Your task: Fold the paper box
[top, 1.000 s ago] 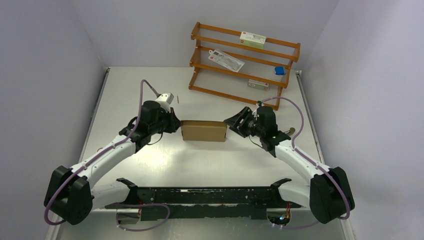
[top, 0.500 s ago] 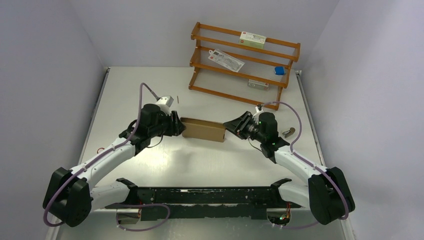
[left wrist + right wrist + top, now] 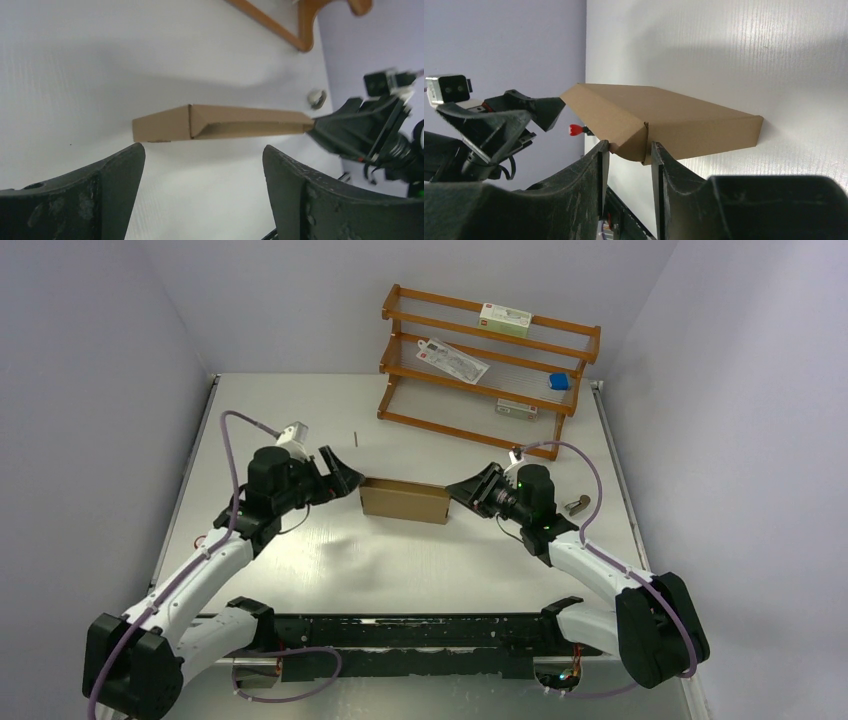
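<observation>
The paper box is an open-topped brown cardboard box with its walls standing up, lying in the middle of the table, also seen in the left wrist view and the right wrist view. My left gripper stands wide open just off the box's left end, nothing between its fingers. My right gripper is at the box's right end. Its fingertips pinch that end's corner from both sides.
A wooden rack with small cartons and a blue item stands at the back right. A small metal cylinder lies right of my right arm. A thin dark pin lies behind the left gripper.
My left gripper has opened, let go of the box's left end and drawn back to the left. The right gripper has closed in on the right end, and the box has turned slightly.
</observation>
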`<state>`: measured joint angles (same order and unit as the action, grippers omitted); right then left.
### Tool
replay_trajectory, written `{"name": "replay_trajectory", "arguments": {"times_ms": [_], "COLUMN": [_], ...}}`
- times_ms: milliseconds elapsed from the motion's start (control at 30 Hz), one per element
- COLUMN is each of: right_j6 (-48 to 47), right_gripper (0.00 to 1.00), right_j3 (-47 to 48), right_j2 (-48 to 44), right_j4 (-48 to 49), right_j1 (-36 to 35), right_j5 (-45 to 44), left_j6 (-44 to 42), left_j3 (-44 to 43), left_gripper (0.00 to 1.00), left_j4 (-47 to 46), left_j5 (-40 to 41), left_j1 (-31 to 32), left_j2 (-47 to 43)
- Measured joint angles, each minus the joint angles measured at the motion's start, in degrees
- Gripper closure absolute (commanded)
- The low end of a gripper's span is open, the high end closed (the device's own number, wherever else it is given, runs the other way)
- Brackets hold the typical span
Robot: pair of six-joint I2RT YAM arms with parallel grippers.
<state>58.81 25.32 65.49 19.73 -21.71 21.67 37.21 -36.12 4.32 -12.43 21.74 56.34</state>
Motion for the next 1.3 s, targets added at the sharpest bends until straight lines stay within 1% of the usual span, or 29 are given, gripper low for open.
{"name": "replay_trajectory", "arguments": {"times_ms": [167,267,433,633,767,967,1167,1267,1300], "right_j6": [-0.57,-0.85,-1.11,-1.14,-1.16,-1.09,-1.01,-1.03,-1.05], "right_gripper": [0.63,0.63,0.63,0.63,0.63,0.63,0.66,0.68,0.69], "right_j3": [0.00,0.00,0.00,0.00,-0.02,-0.39,-1.14,-1.46,-1.57], "right_j2": [0.00,0.00,-0.11,-0.13,-0.13,-0.13,-0.09,0.04,0.11], "right_j4": [0.13,0.15,0.13,0.15,0.20,0.94,2.32,3.15,3.41], "right_j1": [0.00,0.00,-0.02,-0.04,-0.04,-0.11,-0.24,-0.26,-0.26], "right_j5": [0.00,0.00,-0.02,-0.02,-0.02,0.00,0.04,0.02,0.02], "left_j6": [8.33,12.44,16.35,18.18,19.47,21.20,21.79,21.94,21.88], "left_j3": [0.94,2.14,2.99,3.87,6.16,7.04,8.35,9.16,9.40], "left_gripper": [0.14,0.17,0.23,0.33,0.38,0.47,0.55,0.61,0.65], "left_j4": [-4.63,-7.76,-10.78,-12.61,-14.93,-19.23,-22.16,-23.12,-23.37], "left_j5": [-2.10,-3.54,-5.16,-5.64,-5.99,-7.45,-8.35,-8.46,-8.57], "left_j1": [-3.93,-4.35,-4.37,-4.39,-4.39,-4.39,-4.39,-4.39,-4.39], "left_j2": [1.68,3.63,6.29,7.54,8.35,10.80,10.73,10.45,10.25]}}
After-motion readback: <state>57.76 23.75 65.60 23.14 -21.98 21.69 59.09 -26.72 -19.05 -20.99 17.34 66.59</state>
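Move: The paper box's upper left corner lies roughly 2 cm ahead of the left hand, 2 cm to its right and 3 cm lower; the middle of the standing box is some 9 cm right, 1 cm ahead and 7 cm below. The right gripper, at the box's other upper corner, is about 16 cm right of the left hand, level fore and aft, 3 cm lower. From the right hand, the left corner lies 15 cm left, 2 cm ahead, level in height. The box's upper left corner is taken between the left fingers: the hand first slips about 2 cm forward, then sinks some 3 cm while easing right towards the corner. It rolls about 20 degrees, left side down, tips down slightly, and closes from wide open to roughly half, straddling the corner. The right hand stays put, keeping its hold on the opposite upper corner. ##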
